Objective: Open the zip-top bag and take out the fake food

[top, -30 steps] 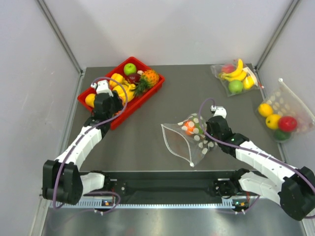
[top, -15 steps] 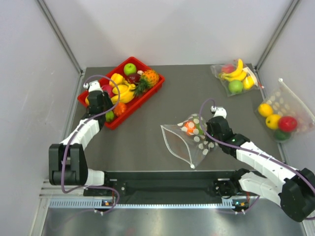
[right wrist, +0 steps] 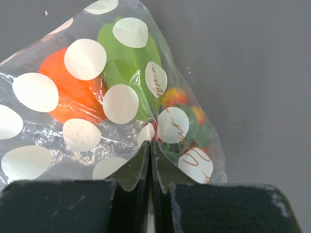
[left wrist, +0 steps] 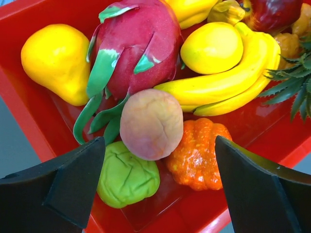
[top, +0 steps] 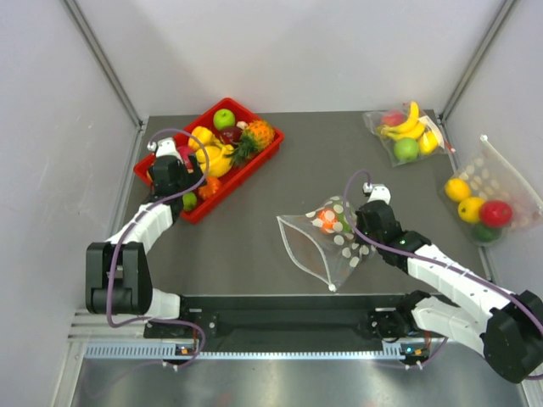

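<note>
The dotted zip-top bag (top: 327, 246) lies on the dark table right of centre, its white zip strip (top: 299, 253) facing left. An orange fruit (top: 327, 220) and a green fruit (top: 344, 224) sit inside it and show in the right wrist view (right wrist: 73, 99) (right wrist: 124, 58). My right gripper (top: 361, 224) is shut on a pinch of the bag's plastic (right wrist: 150, 148). My left gripper (top: 176, 181) is open and empty above the red bin (top: 254, 161). Between its fingers (left wrist: 73, 184) lie a pinkish peach (left wrist: 151, 124), a green lumpy piece (left wrist: 127, 177) and an orange bumpy piece (left wrist: 197, 155).
The red bin also holds a pineapple (top: 259, 134), bananas (left wrist: 228, 82), a yellow pear (left wrist: 56, 60) and a dragon fruit (left wrist: 136, 43). A clear banana-and-apple bag (top: 405, 131) lies at the back right. A bigger dotted fruit bag (top: 485, 199) leans at the right wall.
My left arm has drawn back and its gripper has shifted left over the bin's near corner. The right gripper and the bag have not moved.
</note>
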Robot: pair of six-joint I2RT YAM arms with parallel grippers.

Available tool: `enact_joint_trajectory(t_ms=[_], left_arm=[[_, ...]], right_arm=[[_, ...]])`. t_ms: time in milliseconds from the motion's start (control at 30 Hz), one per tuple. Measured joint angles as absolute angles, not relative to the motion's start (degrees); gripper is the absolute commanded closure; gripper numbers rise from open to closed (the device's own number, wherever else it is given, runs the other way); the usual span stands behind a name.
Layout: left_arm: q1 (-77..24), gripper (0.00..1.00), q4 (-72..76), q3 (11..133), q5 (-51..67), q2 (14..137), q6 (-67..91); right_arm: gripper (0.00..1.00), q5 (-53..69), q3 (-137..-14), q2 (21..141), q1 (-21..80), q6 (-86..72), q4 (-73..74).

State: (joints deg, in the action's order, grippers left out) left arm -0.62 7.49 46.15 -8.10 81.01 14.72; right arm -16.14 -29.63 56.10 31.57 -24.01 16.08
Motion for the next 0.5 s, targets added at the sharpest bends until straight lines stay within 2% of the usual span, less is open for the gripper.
enact_joint_trajectory(t_ms=[300,500], left_arm=[[-3.2,0.01,7.6,46.0,-8.5,76.2,14.3],[-20.3,0.03,8.7,45.4,-12.7,71.4,9.8]], right_arm=[[1.00,-15.9,-29.6,56.1,31.6,-24.0,16.1],[1.00,-15.8,-29.6,56.3,31.6,-24.0,16.1]])
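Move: The orange food in the bag, next to come out, lies about 37 cm right of the open left hand, 13 cm back and 8 cm lower; the green pepper is 4 cm farther right, level with it. The bag's mouth is about 32 cm right of this hand and 21 cm back. Close under the hand are the peach, 2 cm ahead and 6 cm down, and the pumpkin, 4 cm right and 2 cm back. From the right hand, the orange food is 9 cm left and 3 cm ahead. The peach, already free between the wide-open fingers, is left in the red tray as the left hand first lifts, then sweeps right over the tray's edge towards the bag, some 12 cm across, 6 cm up and slightly back. Speeding up, it swings about 15 degrees clockwise and its fingertips tilt up, the fingers staying open. The right hand stays put, still shut at the bag's closed end. ##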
